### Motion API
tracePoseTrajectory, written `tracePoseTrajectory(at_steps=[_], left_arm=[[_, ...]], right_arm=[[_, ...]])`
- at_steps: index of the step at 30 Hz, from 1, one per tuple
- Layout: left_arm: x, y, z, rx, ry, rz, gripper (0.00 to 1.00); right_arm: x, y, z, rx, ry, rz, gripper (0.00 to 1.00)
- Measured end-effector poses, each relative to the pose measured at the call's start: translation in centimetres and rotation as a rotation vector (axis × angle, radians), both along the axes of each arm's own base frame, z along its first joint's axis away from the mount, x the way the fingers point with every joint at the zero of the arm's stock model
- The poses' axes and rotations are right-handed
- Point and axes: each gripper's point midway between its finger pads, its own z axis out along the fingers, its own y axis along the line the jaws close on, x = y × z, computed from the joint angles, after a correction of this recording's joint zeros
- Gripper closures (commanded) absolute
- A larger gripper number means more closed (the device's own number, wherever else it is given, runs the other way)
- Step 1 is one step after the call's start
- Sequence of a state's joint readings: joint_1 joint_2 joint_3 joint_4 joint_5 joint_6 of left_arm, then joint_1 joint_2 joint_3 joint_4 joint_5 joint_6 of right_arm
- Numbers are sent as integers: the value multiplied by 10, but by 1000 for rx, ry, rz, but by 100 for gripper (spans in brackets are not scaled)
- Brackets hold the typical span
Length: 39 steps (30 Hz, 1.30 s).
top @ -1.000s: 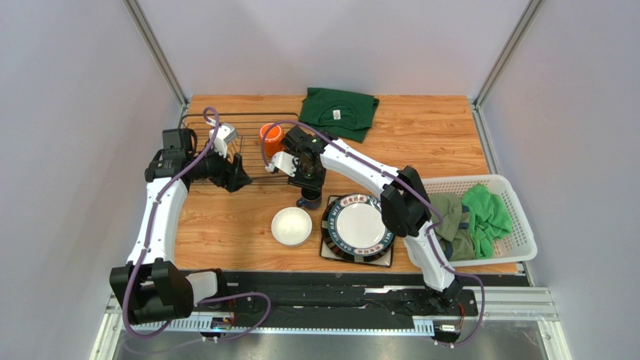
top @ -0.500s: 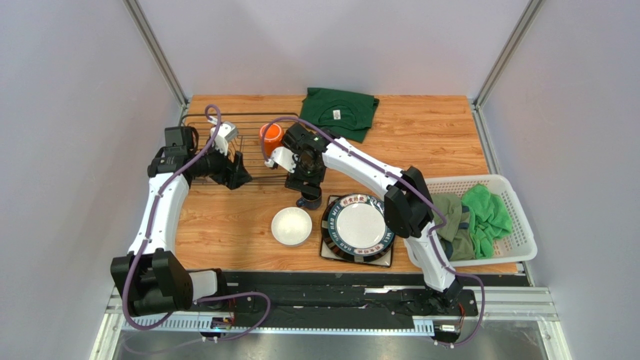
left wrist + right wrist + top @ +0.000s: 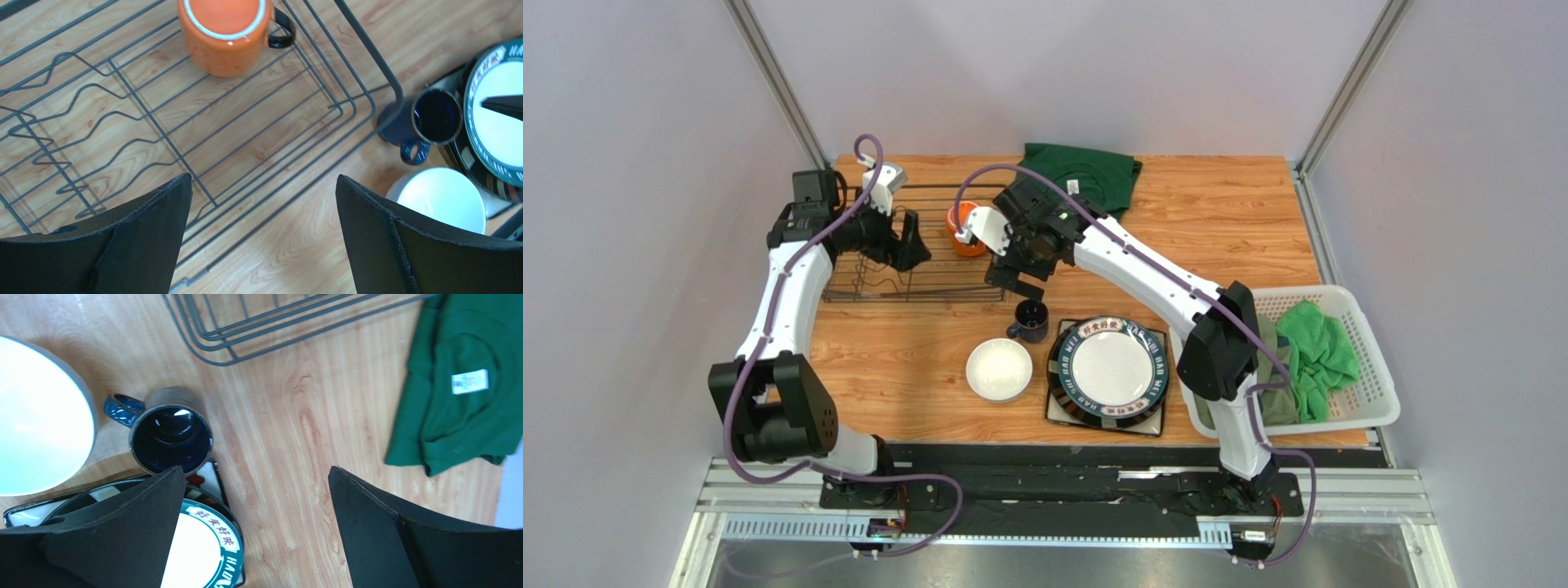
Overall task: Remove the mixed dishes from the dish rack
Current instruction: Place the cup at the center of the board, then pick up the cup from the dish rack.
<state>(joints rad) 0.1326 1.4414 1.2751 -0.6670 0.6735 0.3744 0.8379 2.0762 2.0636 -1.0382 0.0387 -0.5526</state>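
The dish rack [image 3: 879,251] stands at the back left with the orange mug [image 3: 961,228] upside down in its right end. My left gripper [image 3: 913,249] hovers open over the rack, short of the orange mug [image 3: 224,33]. The dark blue mug [image 3: 1027,321] stands upright on the table beside the small white bowl [image 3: 999,369]. The round dark-rimmed plate [image 3: 1108,368] lies on the square flowered plate [image 3: 1060,413]. My right gripper [image 3: 1016,282] hangs open and empty above the dark blue mug [image 3: 170,433].
A folded dark green shirt [image 3: 1076,181] lies at the back centre. A white slatted laundry basket [image 3: 1369,368] with green cloths sits at the right edge. Grey walls close in the table's left and right sides.
My right gripper has opened, let go of the dark blue mug on the table and risen away towards the back. My left gripper has moved back over the rack and opened wider.
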Motion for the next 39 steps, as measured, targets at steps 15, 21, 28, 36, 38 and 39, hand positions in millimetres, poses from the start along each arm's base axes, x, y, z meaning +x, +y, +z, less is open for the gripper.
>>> tracePoseTrajectory(at_steps=[15, 21, 28, 36, 38, 39], left_arm=[[56, -9, -25, -22, 129, 182, 6], [67, -6, -15, -21, 104, 211, 6], [69, -2, -17, -4, 104, 225, 6], [66, 6, -25, 43, 109, 252, 6], [64, 10, -27, 54, 110, 259, 6], [62, 12, -28, 59, 110, 264, 6]], right_arm=[[20, -11, 39, 121, -196, -146, 24], [43, 4, 58, 220, -271, -172, 29], [79, 35, 53, 308, -297, -173, 29], [100, 67, 21, 353, -254, -130, 30], [103, 75, 16, 373, -239, -115, 30], [104, 78, 13, 381, -232, -108, 30]])
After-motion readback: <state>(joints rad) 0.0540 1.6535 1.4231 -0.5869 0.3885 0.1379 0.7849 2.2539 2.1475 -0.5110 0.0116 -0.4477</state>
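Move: In the right part of the rack, the orange cup lies about 17 cm ahead of the right hand, 13 cm to its left and 10 cm below. The blue cup stands roughly 5 cm back from that hand, level sideways, 12 cm down; the white bowl is about 16 cm back and 6 cm left. From the left hand, the orange cup is some 13 cm ahead, 9 cm right and 13 cm below. Leaving the blue cup behind, the right hand rises about 6 cm, then arcs forward and left over the rack's near right corner towards the orange cup, about 10 cm forward and 8 cm left, and sinks again. Its wrist tilts so the fingers point more forward-left, and they close partway on nothing. The left hand, wide open, goes 6 cm forward, sinking slightly and turning counter-clockwise. ##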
